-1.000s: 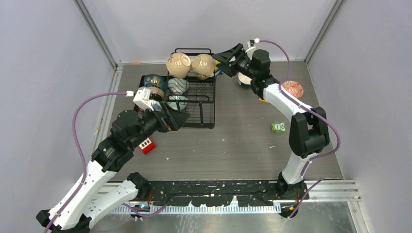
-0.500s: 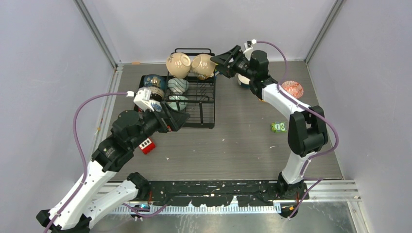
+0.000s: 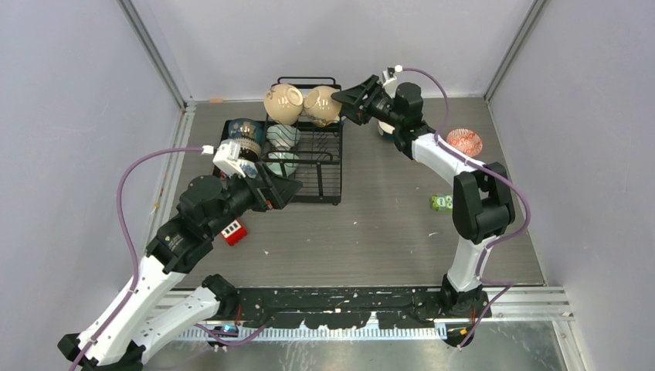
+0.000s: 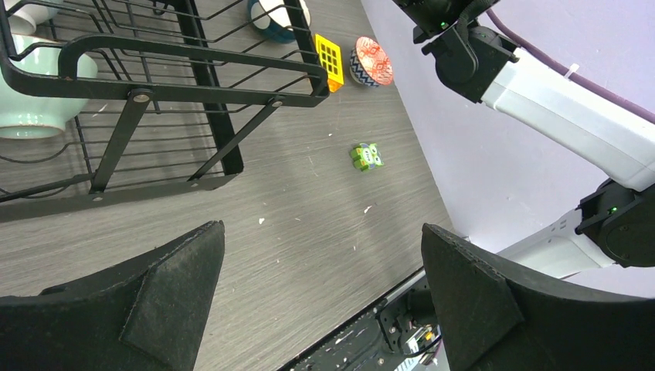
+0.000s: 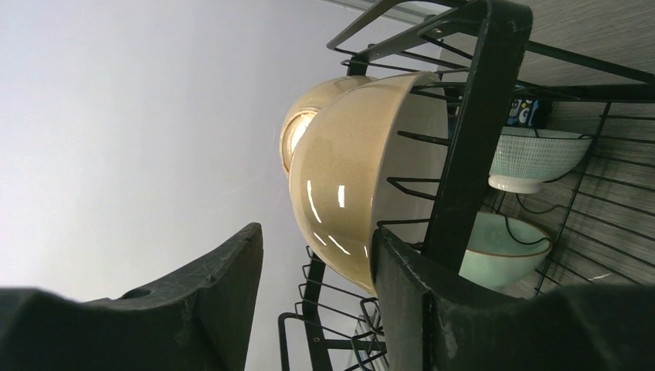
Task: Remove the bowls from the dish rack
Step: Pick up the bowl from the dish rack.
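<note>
The black wire dish rack (image 3: 327,179) holds two cream bowls on its raised back, one on the left (image 3: 283,104) and one on the right (image 3: 323,106). Lower in the rack sit a blue-patterned bowl (image 3: 246,133) and two teal bowls (image 3: 283,137) (image 3: 281,162). My right gripper (image 3: 345,99) is open at the right cream bowl (image 5: 355,170). Its jaws straddle the bowl's lower rim, with a gap on the outer side. My left gripper (image 4: 322,230) is open and holds nothing, hovering above the table by the rack's front corner (image 4: 232,166).
A red-patterned bowl (image 3: 464,142) and a teal-and-white bowl (image 4: 278,14) stand on the table right of the rack, beside a yellow block (image 4: 329,57). A green block (image 3: 442,202) lies mid-right and a red block (image 3: 233,232) near the left arm. Grey walls enclose the table.
My right gripper has slid left onto the right cream bowl's rim and its jaws have narrowed. The left arm has not moved.
</note>
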{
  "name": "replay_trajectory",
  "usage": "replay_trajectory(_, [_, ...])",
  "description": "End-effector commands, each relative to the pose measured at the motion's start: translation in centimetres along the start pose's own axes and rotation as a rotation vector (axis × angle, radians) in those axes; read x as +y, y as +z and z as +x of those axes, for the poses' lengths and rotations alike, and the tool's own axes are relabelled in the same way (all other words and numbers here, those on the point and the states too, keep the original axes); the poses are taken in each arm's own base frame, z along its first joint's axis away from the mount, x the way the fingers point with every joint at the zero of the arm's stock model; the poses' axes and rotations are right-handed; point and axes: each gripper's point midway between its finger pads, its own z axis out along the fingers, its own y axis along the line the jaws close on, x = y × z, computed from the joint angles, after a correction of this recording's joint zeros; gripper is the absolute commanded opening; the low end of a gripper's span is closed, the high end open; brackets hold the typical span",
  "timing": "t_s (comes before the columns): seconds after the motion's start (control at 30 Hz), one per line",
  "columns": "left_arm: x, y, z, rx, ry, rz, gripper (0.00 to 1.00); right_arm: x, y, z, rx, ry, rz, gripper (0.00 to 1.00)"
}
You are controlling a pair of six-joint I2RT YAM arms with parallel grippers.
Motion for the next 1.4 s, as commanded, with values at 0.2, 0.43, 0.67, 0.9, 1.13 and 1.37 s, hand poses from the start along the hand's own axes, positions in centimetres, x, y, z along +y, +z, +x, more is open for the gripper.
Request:
replay_trajectory(0.2, [0.0, 0.0, -0.1, -0.008, 0.009, 0.007, 1.00, 5.0, 0.4, 0.6, 0.035, -0.054, -0.167, 0.52])
replay_trajectory(0.43, [0.1, 0.0, 0.0, -0.005, 0.010, 0.005, 1.00, 5.4, 0.9, 1.2, 0.056, -0.069, -0.176, 0.48])
replay_trajectory(0.67, [0.1, 0.0, 0.0, -0.002, 0.013, 0.004, 1.00, 5.1, 1.3, 1.5, 0.065, -0.067, -0.175, 0.42])
replay_trajectory(0.9, [0.1, 0.0, 0.0, -0.001, 0.018, 0.002, 1.00, 5.1, 1.4, 1.5, 0.068, -0.065, -0.187, 0.31])
replay_trajectory(1.13, [0.0, -0.1, -0.1, -0.004, 0.020, 0.005, 1.00, 6.3, 0.8, 1.8, 0.079, -0.105, -0.239, 0.20])
replay_trajectory(1.37, [0.4, 0.0, -0.4, -0.019, 0.019, -0.020, 1.00, 6.7, 0.7, 2.1, 0.093, -0.118, -0.260, 0.06])
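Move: The right tan bowl, on edge in the rack's top tier, is about 4 cm left of the right hand, 1 cm back and 2 cm below. The left tan bowl stands some 8 cm beyond it to the left, level front to back. On the lower tier, the striped bowl lies roughly 12 cm left, 5 cm back and 14 cm below the hand. From the left hand the right tan bowl is about 24 cm ahead, 7 cm right and 4 cm lower. Leftward, the right hand eases about 3 cm in to the near edge of the right tan bowl, first rising slightly, dipping, then rising again as it draws back about 1 cm, with a slight counter-clockwise turn. Its half-open fingers close steadily to straddle the rim, one inside and one outside, and pinch it, the grip tightening at the end. ##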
